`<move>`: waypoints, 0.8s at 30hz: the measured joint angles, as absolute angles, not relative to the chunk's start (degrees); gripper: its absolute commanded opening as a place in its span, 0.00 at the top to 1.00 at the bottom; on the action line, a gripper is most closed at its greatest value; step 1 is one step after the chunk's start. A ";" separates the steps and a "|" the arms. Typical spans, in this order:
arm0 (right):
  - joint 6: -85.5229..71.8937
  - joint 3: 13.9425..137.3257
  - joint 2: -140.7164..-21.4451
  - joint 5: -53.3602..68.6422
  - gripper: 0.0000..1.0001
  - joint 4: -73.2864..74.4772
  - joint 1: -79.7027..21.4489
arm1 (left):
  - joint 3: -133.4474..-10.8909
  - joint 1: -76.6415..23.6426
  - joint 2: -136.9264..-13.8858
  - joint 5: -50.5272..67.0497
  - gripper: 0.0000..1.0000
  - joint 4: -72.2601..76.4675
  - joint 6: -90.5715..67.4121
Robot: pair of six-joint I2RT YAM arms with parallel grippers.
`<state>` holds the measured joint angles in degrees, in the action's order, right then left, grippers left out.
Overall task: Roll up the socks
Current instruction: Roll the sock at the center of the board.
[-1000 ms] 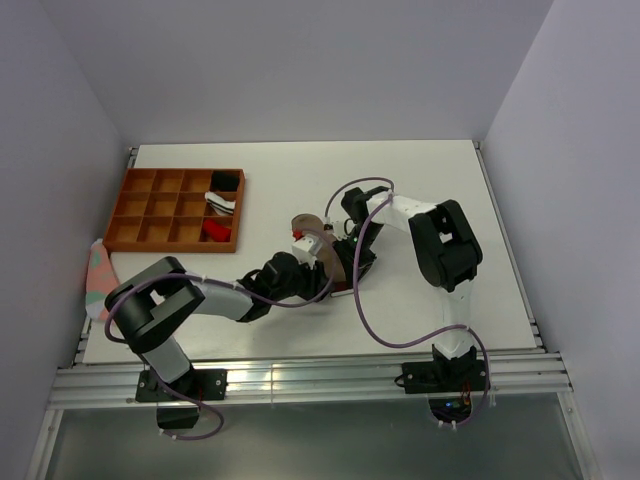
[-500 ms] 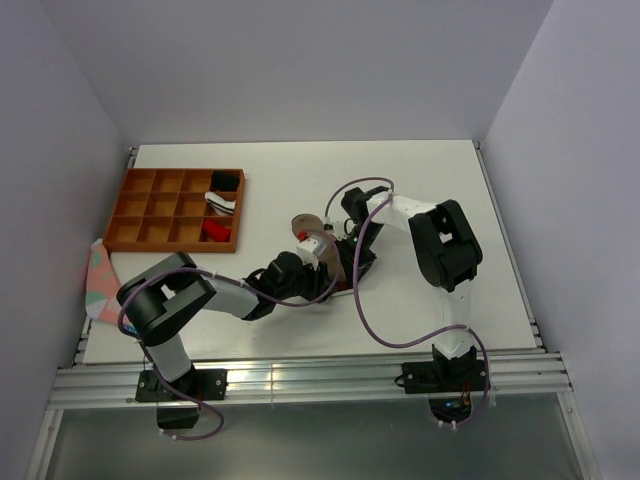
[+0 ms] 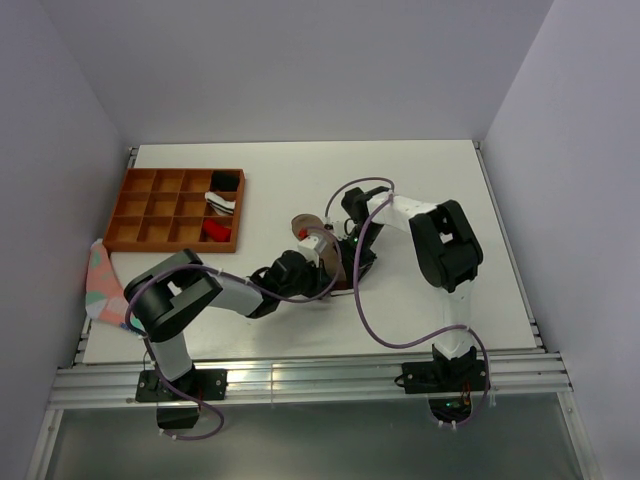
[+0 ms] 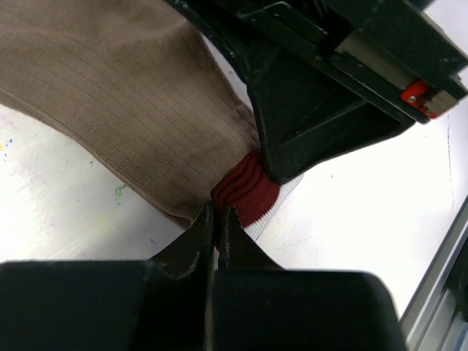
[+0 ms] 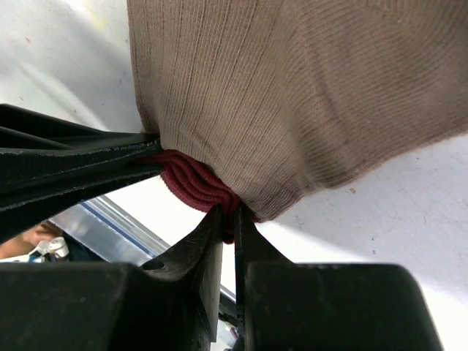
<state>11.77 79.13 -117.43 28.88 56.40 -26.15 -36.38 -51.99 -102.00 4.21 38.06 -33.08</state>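
The tan-brown sock [image 3: 322, 250] lies at the table's middle, its ribbed body filling the left wrist view [image 4: 124, 95] and the right wrist view [image 5: 307, 95]. Its maroon cuff [image 4: 245, 191] is bunched between both grippers. My left gripper [image 4: 218, 213] is shut on the cuff from one side. My right gripper [image 5: 228, 218] is shut on the same cuff [image 5: 196, 183] from the other side, a finger's width away. From above, the left gripper [image 3: 328, 279] and right gripper [image 3: 350, 274] meet at the sock's near end. A small red patch [image 3: 299, 233] shows by its far end; it is part of my left gripper, not the red sock.
An orange compartment tray [image 3: 150, 208] stands at the back left, with black, white and red items in its right-hand cells. A pink and green cloth [image 3: 100, 280] hangs at the table's left edge. A purple cable [image 3: 362, 310] loops beside the right arm.
My left gripper has shut on the maroon cuff, having been open before, and the left arm has edged right. The right gripper has stayed shut in place.
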 measured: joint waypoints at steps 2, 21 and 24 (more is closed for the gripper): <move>11.62 78.78 -117.01 28.53 0.82 56.05 -26.17 | -36.69 -52.12 -102.02 3.84 1.00 37.34 -34.26; 9.47 73.12 -105.51 25.04 0.50 47.70 -22.46 | -41.19 -50.46 -101.65 6.96 1.00 25.54 -44.49; 9.63 71.44 -101.60 25.47 0.51 46.11 -19.42 | -41.82 -48.86 -101.43 9.89 1.00 23.03 -44.91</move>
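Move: Both hands are at the sock's dark-red rolled cuff, level with their fingertips: its middle lies about 3 cm right of the left hand and some 4 cm left of the right hand, neither ahead nor back. The brown sock body reaches forward from it, its middle about 9 cm ahead of the left hand and level with it sideways. The toe end is about 17 cm ahead and 5 cm left of the left hand. The right hand opens its fingers about halfway and lets go of the right end of the rolled cuff, easing forward at first and then lifting faster and swinging right, about 7 cm away in all, with its fingertips tilting forward some 20 degrees. The left hand stays nearly in place with its fingers still shut on the cuff's left part, and its wrist dips the fingertips more steeply towards the board by roughly 15 degrees. ##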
